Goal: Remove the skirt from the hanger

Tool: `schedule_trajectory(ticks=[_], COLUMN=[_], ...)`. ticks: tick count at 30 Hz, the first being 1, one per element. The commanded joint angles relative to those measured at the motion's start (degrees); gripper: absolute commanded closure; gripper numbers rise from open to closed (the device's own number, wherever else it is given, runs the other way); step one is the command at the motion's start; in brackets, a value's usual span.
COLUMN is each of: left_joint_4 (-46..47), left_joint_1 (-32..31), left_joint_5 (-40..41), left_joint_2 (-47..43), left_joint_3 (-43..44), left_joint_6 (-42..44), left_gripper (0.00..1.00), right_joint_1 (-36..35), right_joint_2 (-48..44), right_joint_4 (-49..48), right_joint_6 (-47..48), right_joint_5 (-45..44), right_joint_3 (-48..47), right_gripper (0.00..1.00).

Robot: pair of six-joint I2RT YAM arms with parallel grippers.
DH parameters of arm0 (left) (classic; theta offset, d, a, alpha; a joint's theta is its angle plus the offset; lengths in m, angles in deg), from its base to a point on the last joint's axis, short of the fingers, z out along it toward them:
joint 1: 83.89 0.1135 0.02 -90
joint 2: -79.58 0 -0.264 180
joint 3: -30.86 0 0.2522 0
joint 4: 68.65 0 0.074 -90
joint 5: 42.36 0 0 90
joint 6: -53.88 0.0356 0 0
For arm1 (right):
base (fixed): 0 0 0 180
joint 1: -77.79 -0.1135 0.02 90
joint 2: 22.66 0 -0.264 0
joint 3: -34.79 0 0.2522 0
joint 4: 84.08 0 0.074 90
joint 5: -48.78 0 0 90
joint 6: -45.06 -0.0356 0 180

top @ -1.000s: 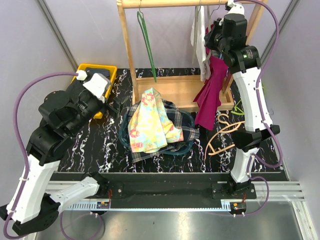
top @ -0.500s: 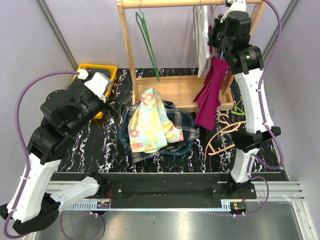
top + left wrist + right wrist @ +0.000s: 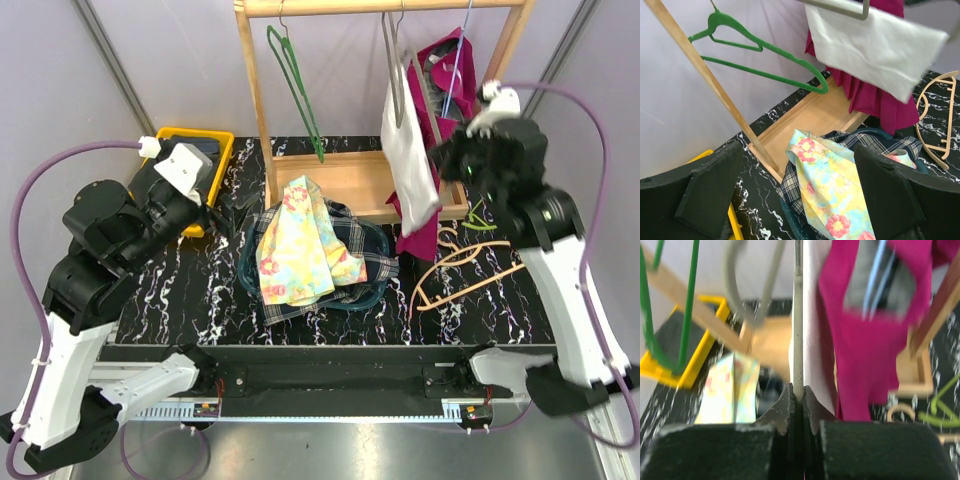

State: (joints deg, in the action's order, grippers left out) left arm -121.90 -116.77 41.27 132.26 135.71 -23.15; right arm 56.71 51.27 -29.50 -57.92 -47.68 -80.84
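Note:
A white skirt (image 3: 410,150) hangs over the bar of a grey hanger (image 3: 392,55) on the wooden rack's rail and swings out toward me. My right gripper (image 3: 445,162) is shut on the grey hanger's arm, which shows as a thin grey strip (image 3: 798,330) pinched between the jaws of the right gripper (image 3: 798,390). Behind it hangs a magenta pleated garment (image 3: 447,60) on a blue hanger. My left gripper (image 3: 228,213) hovers wide open at the basket's left side, and in its wrist view the left gripper (image 3: 800,195) holds nothing; the skirt (image 3: 875,47) is far ahead.
A dark basket (image 3: 248,280) holds a floral cloth (image 3: 300,240) over plaid fabric. A bare green hanger (image 3: 295,75) hangs at the rack's left post (image 3: 255,100). A yellow tray (image 3: 225,140) is at back left. Loose wooden hangers (image 3: 450,270) and a green one (image 3: 480,215) lie at right.
My right arm has dropped from the rail and come toward the near right, pulling the grey hanger outward with the white skirt on it. The left arm has lifted slightly.

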Motion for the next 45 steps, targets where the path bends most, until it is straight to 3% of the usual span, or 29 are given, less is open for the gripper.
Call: schedule_trajectory(ticks=[1, 6, 9, 13, 20, 28, 29, 30, 31, 32, 33, 39, 43, 45], left_joint_4=[1.9, 2.0, 2.3, 3.8, 7.9, 18.0, 23.5, 27.5, 31.7, 40.6, 42.5, 49.9, 39.7, 37.8], left_joint_1=[0.2, 0.3, 1.0, 3.4, 7.6, 12.0, 12.8, 13.4, 13.6, 13.9, 14.0, 14.1, 16.5, 17.8], left_joint_5=[-3.4, -5.1, -9.3, -14.9, -20.7, -40.8, -44.1, -52.4, -56.3, -59.4, -62.0, -64.9, -65.2, -65.7], left_joint_2=[0.9, 2.7, 3.1, 3.4, 6.5, 9.9, 10.2, 10.6, 11.6, 12.0, 12.2, 12.9, 14.3, 14.7], left_joint_3=[2.8, 4.7, 5.2, 1.5, -1.6, -2.0, -2.9, -5.1, -6.3, -9.1, -9.9, -13.3, -10.7, -10.0], left_joint_6=[-1.4, -3.6, -6.8, -14.8, -24.1, -40.2, -42.9, -46.2, -54.5, -58.5, -60.3, -63.8, -51.3, -50.6], left_gripper=[0.01, 0.01, 0.01, 0.01, 0.01, 0.01, 0.01, 0.01, 0.01, 0.01, 0.01, 0.01, 0.01, 0.01], right_joint_1=[-0.4, -0.4, -0.4, -0.3, -0.4, -0.3, -0.3, -0.3, -0.3, -0.3, -0.3, -0.3, -0.2, -0.3], right_joint_2=[-11.5, -18.9, -21.4, -22.8, -21.4, -22.1, -22.2, -22.4, -22.6, -22.6, -22.6, -22.2, -21.8, -21.6], right_joint_4=[3.2, 15.2, 18.1, 19.3, 18.9, 14.1, 12.8, 12.3, 11.7, 10.8, 10.4, 9.6, 9.5, 9.5], right_joint_6=[-2.8, -2.7, -3.3, -5.7, -10.3, -13.2, -13.7, -13.9, -14.0, -14.5, -14.7, -15.4, -16.0, -16.3], right_joint_5=[5.1, 9.3, 18.1, 30.9, 40.0, 42.6, 42.7, 42.5, 42.7, 42.8, 43.2, 43.9, 44.5, 44.6], right_joint_3=[9.3, 5.7, 2.7, -2.6, -13.1, -11.1, -10.5, -9.5, -9.1, -8.8, -8.7, -8.9, -10.0, -10.8], right_gripper=[1.00, 1.00, 1.00, 1.00, 1.00, 1.00, 1.00, 1.00, 1.00, 1.00, 1.00, 1.00, 1.00, 1.00])
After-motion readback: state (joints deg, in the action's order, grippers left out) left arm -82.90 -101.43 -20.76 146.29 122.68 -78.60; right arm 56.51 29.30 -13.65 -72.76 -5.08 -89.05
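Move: My right hand already holds the hanger, with the white skirt hanging about 8 cm ahead, 6 cm left and 10 cm below it. The magenta garment is some 13 cm ahead and 2 cm right of that hand, 12 cm below; the floral skirt in the basket is about 5 cm ahead, 26 cm left and 40 cm down. From my empty left hand the white skirt is roughly 20 cm ahead, 34 cm right and 13 cm lower. Keeping my right fingers shut on the hanger, I pull it back from the rack about 26 cm, dipping slightly, then rising to end 9 cm higher, while that hand rolls and turns some 40 degrees counter-clockwise. My left hand, still open, goes right about 9 cm towards the white skirt, rolling and swinging clockwise until its fingers point straight right at the cloth. ##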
